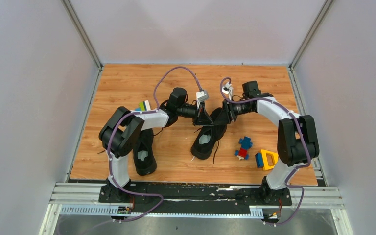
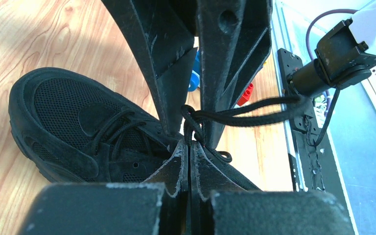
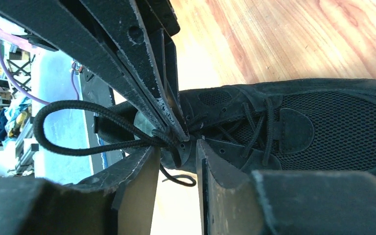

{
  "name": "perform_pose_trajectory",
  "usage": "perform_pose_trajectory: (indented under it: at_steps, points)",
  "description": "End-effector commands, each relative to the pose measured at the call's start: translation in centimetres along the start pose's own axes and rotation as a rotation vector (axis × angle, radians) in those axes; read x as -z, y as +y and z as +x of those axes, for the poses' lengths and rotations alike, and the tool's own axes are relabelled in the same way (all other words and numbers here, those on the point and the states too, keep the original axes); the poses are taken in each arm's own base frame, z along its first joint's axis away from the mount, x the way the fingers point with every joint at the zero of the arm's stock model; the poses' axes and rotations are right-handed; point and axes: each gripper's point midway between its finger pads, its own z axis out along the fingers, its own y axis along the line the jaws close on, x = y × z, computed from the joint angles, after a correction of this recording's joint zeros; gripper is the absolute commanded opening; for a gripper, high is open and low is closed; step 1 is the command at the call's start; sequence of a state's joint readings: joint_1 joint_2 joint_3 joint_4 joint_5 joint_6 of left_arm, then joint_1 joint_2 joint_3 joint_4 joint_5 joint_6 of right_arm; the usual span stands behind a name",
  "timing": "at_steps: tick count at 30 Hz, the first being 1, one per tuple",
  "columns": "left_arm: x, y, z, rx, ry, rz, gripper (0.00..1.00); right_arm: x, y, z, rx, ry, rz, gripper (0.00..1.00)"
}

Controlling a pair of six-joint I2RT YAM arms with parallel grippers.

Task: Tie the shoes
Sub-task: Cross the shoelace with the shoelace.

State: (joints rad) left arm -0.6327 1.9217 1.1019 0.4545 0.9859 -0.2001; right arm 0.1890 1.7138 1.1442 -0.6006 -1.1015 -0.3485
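Note:
Two black shoes lie on the wooden table. The left shoe (image 1: pixel 145 155) sits beside the left arm, partly hidden by it. The right shoe (image 1: pixel 206 139) lies mid-table and shows in both wrist views (image 2: pixel 68 112) (image 3: pixel 323 127). My left gripper (image 1: pixel 204 122) (image 2: pixel 190 144) is shut on the right shoe's lace at the knot. A lace loop (image 2: pixel 235 116) (image 3: pixel 36 129) sticks out sideways from there. My right gripper (image 1: pixel 223 116) (image 3: pixel 177 147) faces the left one tip to tip, open, with its fingers on either side of the knot.
A blue-red toy block (image 1: pixel 244 147) and a yellow-blue block (image 1: pixel 267 159) lie right of the right shoe. Another coloured block (image 1: pixel 143 105) sits behind the left arm. Grey walls enclose the table on three sides. The metal rail (image 1: pixel 196 196) runs along the near edge.

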Motion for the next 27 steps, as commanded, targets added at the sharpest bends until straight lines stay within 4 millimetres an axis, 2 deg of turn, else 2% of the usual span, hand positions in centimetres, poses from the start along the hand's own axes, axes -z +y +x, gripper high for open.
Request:
perform_pose_trajectory:
  at_steps: [1, 7, 10, 13, 18, 24, 27]
  points:
    - [-0.1, -0.1, -0.5, -0.020, -0.016, 0.022, 0.00, -0.2, -0.3, -1.7, 0.018, -0.025, -0.006, 0.31]
    - [0.0, -0.1, -0.5, -0.028, -0.013, 0.016, 0.00, -0.1, 0.0, -1.6, 0.020, -0.025, -0.003, 0.12]
    - [0.1, 0.1, -0.3, -0.029, 0.005, 0.000, 0.00, 0.2, 0.1, -1.5, 0.021, -0.021, 0.020, 0.08]
    - [0.2, 0.2, -0.4, -0.055, 0.014, -0.006, 0.00, 0.5, -0.8, -1.5, -0.007, -0.008, 0.106, 0.03]
    - [0.1, -0.2, -0.7, -0.056, 0.006, 0.018, 0.00, 0.6, -1.6, -1.5, -0.081, 0.009, 0.229, 0.00]
    - [-0.7, -0.5, -0.5, -0.023, 0.003, 0.014, 0.00, -1.7, -1.5, -0.5, -0.089, 0.079, 0.400, 0.00]
    - [-1.1, -0.5, -0.4, -0.020, 0.008, 0.004, 0.00, -1.5, -2.7, -0.9, -0.192, 0.058, 0.525, 0.00]
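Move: The right hand, fingers half open, has the black lace almost between its fingertips: about 1 cm back and 1 cm to the left. The shoe's middle lies roughly 4 cm back, 2 cm left and 8 cm below the right hand; the blue-red toy some 10 cm back, 12 cm right and 10 cm lower. The left hand already grips the lace, whose wrapped part sits about 1 cm to the right of its fingertips. The right fingers shut on the lace wrapped just beyond the left fingertips and pinch it. The right hand then sinks about 2.5 cm towards the shoe with the lace, its left-pointing fingers tipping some 20 degrees more steeply down and swinging slightly clockwise. The left hand all but stays in place, still gripping its part of the lace. ##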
